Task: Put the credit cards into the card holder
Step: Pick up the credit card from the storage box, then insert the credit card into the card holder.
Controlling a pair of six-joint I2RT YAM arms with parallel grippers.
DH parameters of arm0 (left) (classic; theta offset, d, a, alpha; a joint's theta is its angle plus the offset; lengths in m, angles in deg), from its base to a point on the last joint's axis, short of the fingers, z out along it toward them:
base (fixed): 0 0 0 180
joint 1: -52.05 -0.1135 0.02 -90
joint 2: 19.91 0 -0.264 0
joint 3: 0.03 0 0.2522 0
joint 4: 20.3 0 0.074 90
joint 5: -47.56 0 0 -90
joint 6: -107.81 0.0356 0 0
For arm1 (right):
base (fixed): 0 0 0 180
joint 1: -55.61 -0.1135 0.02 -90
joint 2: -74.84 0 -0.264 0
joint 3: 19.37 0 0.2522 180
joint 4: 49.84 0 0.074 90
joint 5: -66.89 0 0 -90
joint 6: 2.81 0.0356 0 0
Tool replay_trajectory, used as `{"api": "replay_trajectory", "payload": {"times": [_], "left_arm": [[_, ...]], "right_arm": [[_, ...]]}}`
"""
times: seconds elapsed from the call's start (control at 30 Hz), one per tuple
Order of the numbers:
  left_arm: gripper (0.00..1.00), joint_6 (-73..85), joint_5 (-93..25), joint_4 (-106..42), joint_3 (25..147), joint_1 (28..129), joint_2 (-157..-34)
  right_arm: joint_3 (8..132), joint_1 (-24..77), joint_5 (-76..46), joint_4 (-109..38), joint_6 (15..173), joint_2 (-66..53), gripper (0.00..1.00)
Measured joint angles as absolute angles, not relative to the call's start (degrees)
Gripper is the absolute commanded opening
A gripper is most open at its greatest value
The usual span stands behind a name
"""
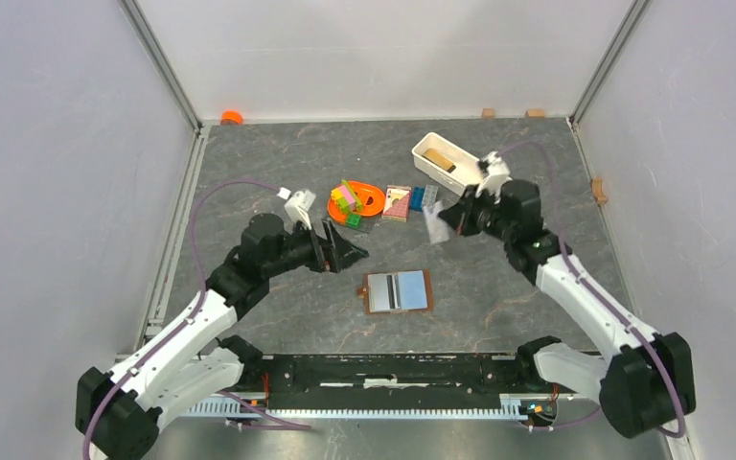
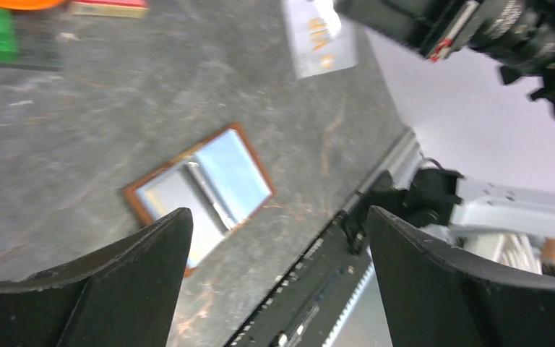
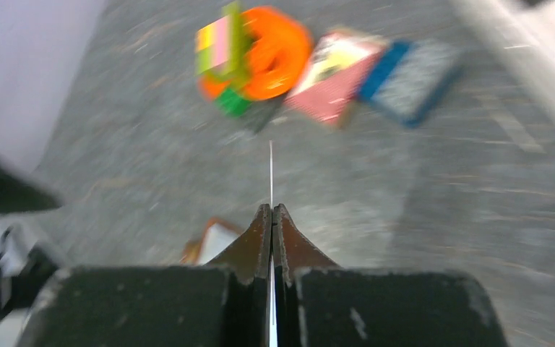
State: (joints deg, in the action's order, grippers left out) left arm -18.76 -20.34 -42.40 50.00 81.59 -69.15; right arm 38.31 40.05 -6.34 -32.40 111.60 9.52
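Note:
The card holder (image 1: 396,291) lies open on the table between the arms, brown-edged, with light blue cards in its two halves. My right gripper (image 1: 448,218) hangs above the table to its upper right, shut on a pale credit card (image 1: 435,226). In the right wrist view that card (image 3: 271,170) shows edge-on as a thin white line sticking out of the closed fingertips (image 3: 272,211). My left gripper (image 1: 347,251) is open and holds nothing, a little left of and above the holder. The left wrist view shows the holder (image 2: 199,189) and the held card (image 2: 318,36).
An orange ring with coloured bricks (image 1: 359,201), a pink patterned block (image 1: 398,202) and blue bricks (image 1: 422,196) lie behind the holder. A white tray (image 1: 431,163) stands at the back right. The arms' base rail (image 1: 383,369) runs along the near edge.

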Motion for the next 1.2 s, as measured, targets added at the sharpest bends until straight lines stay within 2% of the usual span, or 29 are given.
{"api": "replay_trajectory", "payload": {"times": [0.2, 0.37, 0.47, 0.57, 0.7, 0.77, 0.83, 0.9, 0.93, 1.07, 1.13, 1.2], "left_arm": [[0.95, -23.1, -19.7, -31.3, 47.6, 91.4, -70.4], [0.95, -26.3, -19.7, -24.1, 45.0, 93.1, -70.8], [0.89, -27.6, -19.6, -21.2, 43.9, 93.4, -70.8], [0.72, -28.7, -19.3, -18.8, 43.6, 93.6, -70.8], [0.54, -30.3, -18.3, -13.8, 43.3, 93.8, -70.9], [0.39, -31.1, -18.0, -11.6, 43.1, 94.0, -71.0], [0.17, -32.0, -17.8, -9.7, 42.8, 94.0, -71.2], [0.03, -32.8, -17.8, -8.3, 42.5, 94.2, -71.7], [0.02, -33.1, -17.7, -8.0, 42.4, 94.2, -72.0], [0.02, -33.4, -17.2, -7.2, 41.4, 94.3, -72.8], [0.02, -33.4, -17.5, -8.5, 40.8, 94.3, -73.0], [0.02, -33.4, -18.2, -11.2, 40.6, 94.3, -73.7]], "right_arm": [[30.0, 28.5, 4.2, -44.7, 117.9, 16.6, 0.0], [27.4, 24.1, 9.6, -55.0, 123.7, 19.7, 0.0], [26.2, 22.9, 11.9, -60.7, 127.1, 20.5, 0.0], [25.8, 21.9, 13.4, -64.5, 129.5, 20.6, 0.0], [25.8, 21.1, 14.4, -66.9, 130.9, 20.5, 0.0], [25.7, 20.8, 14.5, -67.2, 130.9, 20.3, 0.0], [25.5, 20.5, 14.6, -67.6, 130.9, 19.8, 0.0], [25.0, 20.4, 14.6, -67.8, 130.9, 19.4, 0.0], [24.6, 20.4, 14.6, -67.7, 130.8, 19.4, 0.03], [24.3, 20.4, 13.1, -63.9, 128.8, 19.2, 0.48], [24.4, 20.3, 11.2, -59.5, 125.7, 19.1, 0.6], [24.4, 20.2, 8.5, -54.6, 123.1, 19.0, 0.64]]}}
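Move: The right hand already holds the credit card, its middle about 3 cm left of that hand. It is taken to the left gripper's open fingers, some 25 cm to the left, 7 cm back and about 2 cm higher; the card holder lies 12 cm left, 20 cm back and 16 cm below, the playing-card box 12 cm left, 6 cm ahead and 15 cm down. From the left hand the card is roughly 21 cm right, 7 cm ahead, slightly lower; the holder 14 cm right, 15 cm back, 18 cm below. The right hand keeps its pinch on the credit card and swings it back and left, some 14 and 12 cm, towards the left gripper, rising about 10 cm while turning roughly 35 degrees counter-clockwise, then sinks about 6 cm. The left hand goes about 7 cm right and 4 cm back to meet it, rising 6 cm while closing from wide open until its fingertips pinch the card's free side, and as it sinks about 4 cm the right fingers open to let go. ##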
